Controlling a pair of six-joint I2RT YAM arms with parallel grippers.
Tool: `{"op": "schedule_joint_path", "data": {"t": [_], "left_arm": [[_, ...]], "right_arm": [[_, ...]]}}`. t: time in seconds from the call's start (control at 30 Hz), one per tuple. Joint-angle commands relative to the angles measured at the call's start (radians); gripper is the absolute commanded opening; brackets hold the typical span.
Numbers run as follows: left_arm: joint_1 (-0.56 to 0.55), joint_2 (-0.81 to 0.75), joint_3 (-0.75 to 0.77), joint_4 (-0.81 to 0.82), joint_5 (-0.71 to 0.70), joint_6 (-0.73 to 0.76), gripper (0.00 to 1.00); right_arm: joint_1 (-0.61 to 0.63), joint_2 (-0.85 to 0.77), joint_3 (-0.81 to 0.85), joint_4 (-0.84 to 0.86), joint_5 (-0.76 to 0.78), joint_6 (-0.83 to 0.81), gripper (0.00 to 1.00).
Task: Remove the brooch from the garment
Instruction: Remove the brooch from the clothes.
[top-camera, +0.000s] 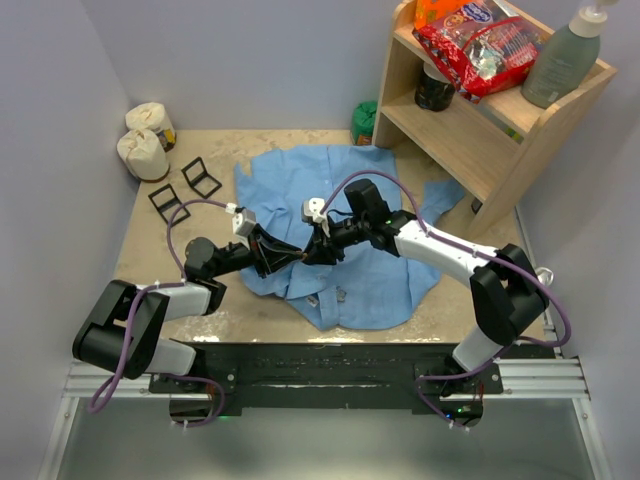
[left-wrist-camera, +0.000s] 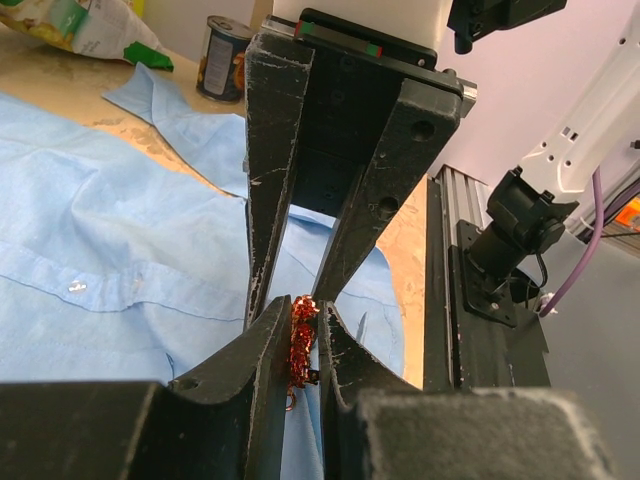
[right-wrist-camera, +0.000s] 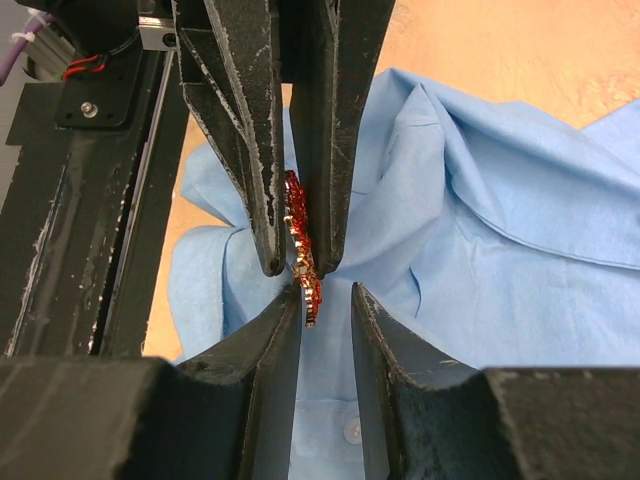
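The garment (top-camera: 370, 200), a light-blue button-up shirt, lies spread on the table, bunched where the two arms meet. The brooch (left-wrist-camera: 300, 335) is a small glittering red-gold piece. My left gripper (left-wrist-camera: 302, 315) is shut on it edge-on, well above the cloth. In the right wrist view the brooch (right-wrist-camera: 300, 250) hangs pinched between the left gripper's fingers. My right gripper (right-wrist-camera: 327, 300) faces it tip to tip, with a gap between its fingers. The brooch's lower end touches the right gripper's left finger (right-wrist-camera: 285, 320). From above, both grippers meet over the shirt (right-wrist-camera: 480, 230) near its front left.
A wooden shelf (top-camera: 480, 120) stands at the back right with snack bags (top-camera: 480, 40), a bottle (top-camera: 562, 60) and a dark can (top-camera: 433, 88). Two white rolls (top-camera: 145, 140) and black wire stands (top-camera: 185, 188) sit at the back left. A green object (top-camera: 364, 120) lies behind the shirt.
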Motion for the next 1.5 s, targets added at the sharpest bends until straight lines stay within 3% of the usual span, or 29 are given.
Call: {"op": "schedule_joint_path", "data": {"t": [0.0, 0.9, 1.03, 1.17, 1.23, 1.27, 1.37, 1.4, 1.47], "left_arm": [[0.002, -0.015, 0.024, 0.605, 0.000, -0.005, 0.00], [0.002, -0.004, 0.021, 0.603, 0.002, 0.002, 0.00], [0.002, -0.006, 0.019, 0.603, 0.000, 0.001, 0.00], [0.002, -0.003, 0.019, 0.603, 0.000, 0.001, 0.00], [0.002, -0.001, 0.019, 0.603, 0.005, 0.001, 0.00], [0.002, -0.001, 0.019, 0.605, 0.005, 0.004, 0.03], [0.007, -0.014, 0.018, 0.605, 0.022, 0.009, 0.27], [0.016, -0.017, 0.016, 0.605, 0.023, 0.007, 0.41], [0.026, -0.024, 0.011, 0.605, 0.025, 0.001, 0.50]], "right_arm": [[0.002, -0.041, 0.022, -0.002, -0.047, -0.008, 0.31], [-0.001, -0.059, 0.050, -0.029, -0.042, -0.026, 0.25], [0.000, -0.050, 0.045, -0.026, -0.036, -0.024, 0.18], [0.000, -0.044, 0.056, -0.031, -0.039, -0.024, 0.00], [0.000, -0.041, 0.068, -0.057, -0.034, -0.032, 0.00], [0.000, -0.036, 0.099, -0.081, -0.030, -0.058, 0.00], [0.002, -0.017, 0.194, -0.227, 0.042, -0.128, 0.00], [0.002, -0.012, 0.217, -0.309, 0.082, -0.152, 0.00], [0.003, -0.006, 0.266, -0.368, 0.126, -0.190, 0.00]]}}
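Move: The red brooch is already pinched at the left fingertips, about 1 cm to the right of that hand's point. From the right gripper, which points leftward at it, it lies some 2 cm left, 1 cm back and 1 cm higher. On the shirt beneath, the silver brooch is roughly 9 cm back, 7 cm right and 12 cm below the right hand; the collar tag is about 10 cm back, 1 cm right and equally low. Take the red brooch over with the right gripper: hold the left hand still with its pinch kept, raise the right hand about 1.5 cm beside the brooch, stop, and shut its fingers on the brooch's near edge. Only then part the left fingers to let go, as the right hand starts easing forward and up by another half centimetre. ##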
